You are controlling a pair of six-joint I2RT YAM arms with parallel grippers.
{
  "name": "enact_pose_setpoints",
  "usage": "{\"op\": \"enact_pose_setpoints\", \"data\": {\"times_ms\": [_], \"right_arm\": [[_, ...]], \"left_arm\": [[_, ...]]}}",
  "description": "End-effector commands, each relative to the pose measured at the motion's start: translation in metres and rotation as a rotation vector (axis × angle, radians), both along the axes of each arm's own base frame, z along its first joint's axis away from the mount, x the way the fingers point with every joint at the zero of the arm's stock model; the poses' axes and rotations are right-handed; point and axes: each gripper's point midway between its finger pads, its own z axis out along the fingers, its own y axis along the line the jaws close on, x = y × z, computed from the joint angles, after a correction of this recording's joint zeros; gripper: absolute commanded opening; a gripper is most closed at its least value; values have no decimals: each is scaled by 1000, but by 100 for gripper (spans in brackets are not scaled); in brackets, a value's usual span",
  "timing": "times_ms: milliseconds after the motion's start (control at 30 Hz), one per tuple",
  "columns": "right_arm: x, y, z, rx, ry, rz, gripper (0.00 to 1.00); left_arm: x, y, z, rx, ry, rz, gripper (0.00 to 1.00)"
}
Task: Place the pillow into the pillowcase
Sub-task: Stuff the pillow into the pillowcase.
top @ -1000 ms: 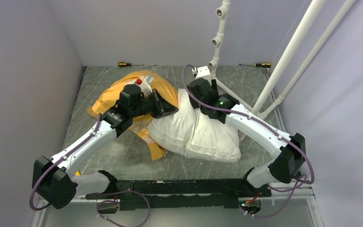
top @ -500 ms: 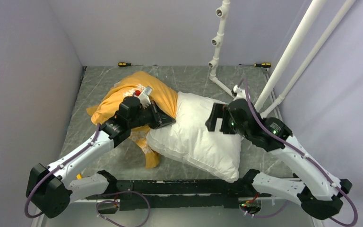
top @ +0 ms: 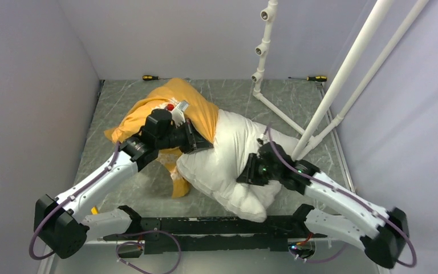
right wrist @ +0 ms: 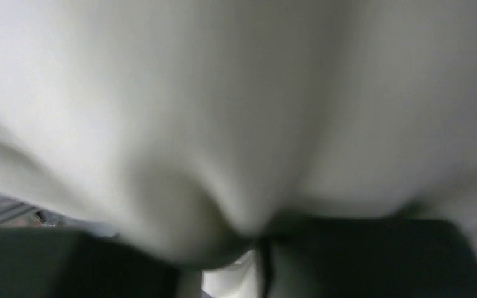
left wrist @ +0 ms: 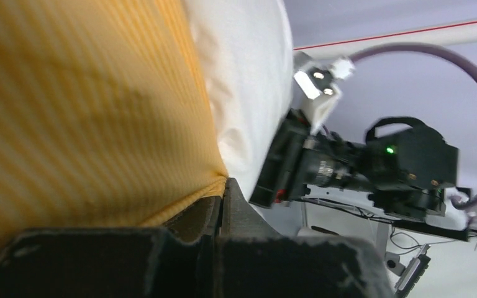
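Note:
The orange-yellow pillowcase [top: 188,103] lies bunched at the back left, its mouth facing right. The white pillow [top: 228,151] has its far end pushed into that mouth, while the rest lies crumpled toward the front. A red spot and a white piece show on my left gripper's wrist. My left gripper [top: 198,140] is shut on the pillowcase's hem [left wrist: 214,180], right beside the pillow [left wrist: 242,74]. My right gripper [top: 244,172] is buried in the pillow's near right side. In the right wrist view a fold of white fabric [right wrist: 223,124] is pinched between its dark fingers [right wrist: 348,254].
Two screwdrivers [top: 151,77] [top: 317,78] lie along the back edge of the marble table [top: 131,188]. A white pipe frame [top: 260,63] stands at the back, and its slanted poles [top: 342,74] come down behind the right arm. Grey walls close in on three sides.
The right arm left the pillow's far side, swung round to its near right side and closed on it. The pillow crumpled outside the case. The left gripper kept its hold.

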Motion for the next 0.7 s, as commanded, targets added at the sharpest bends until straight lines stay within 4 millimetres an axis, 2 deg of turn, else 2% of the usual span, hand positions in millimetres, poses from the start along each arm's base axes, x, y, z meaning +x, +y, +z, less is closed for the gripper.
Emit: {"op": "enact_pose_setpoints", "data": {"times_ms": [0, 33, 100, 167, 233, 267, 333, 400, 433, 500, 533, 600, 667], "right_arm": [[55, 91, 55, 307, -203, 125, 11], [68, 99, 67, 321, -247, 121, 0], [88, 116, 106, 391, -354, 134, 0], [99, 126, 146, 444, -457, 149, 0], [105, 124, 179, 479, -552, 131, 0], [109, 118, 186, 475, -580, 101, 0], [118, 103, 183, 414, -587, 35, 0], [121, 86, 163, 329, -555, -14, 0], [121, 79, 150, 288, -531, -34, 0], [118, 65, 122, 216, -485, -60, 0], [117, 59, 114, 192, -473, -79, 0], [113, 50, 92, 162, -434, -101, 0], [111, 46, 81, 160, -413, -113, 0]], "left_arm": [[-38, -29, 62, -61, -132, -233, 0], [-42, -31, 70, -60, -143, -243, 0], [-47, -33, 81, -66, -152, -251, 0], [-50, -32, 86, -60, -149, -240, 0], [-50, -29, 85, -47, -152, -218, 0], [-49, -26, 81, -33, -154, -200, 0], [-45, -19, 67, 7, -137, -156, 0], [-43, -14, 55, 33, -129, -132, 10], [-42, -12, 51, 42, -128, -130, 23], [-39, -5, 47, 89, -130, -116, 63], [-37, 2, 44, 137, -132, -101, 73], [-30, 24, 36, 268, -139, -43, 86], [-25, 53, 29, 414, -145, 23, 90]]}}
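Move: My left hand is shut on the pillowcase's mouth edge. The bulk of the pillowcase lies about 9 cm ahead, 12 cm left and 10 cm lower; the bare pillow's middle is some 9 cm right, 4 cm back and 13 cm below. My right fingers, half open, straddle a fold of the pillow's near part right at their tips, with the pillowcase mouth roughly 12 cm ahead of that hand, 11 cm left and some 8 cm higher. I shut my right fingers on the pillow fold and shove it left and forward towards the pillowcase mouth, about 8 cm left and 7 cm forward, then lift some 5 cm, easing back right a little as the fingers tip up. My left hand raises the mouth edge about 3 cm, then opens wide and lets the edge out of its pinch. ##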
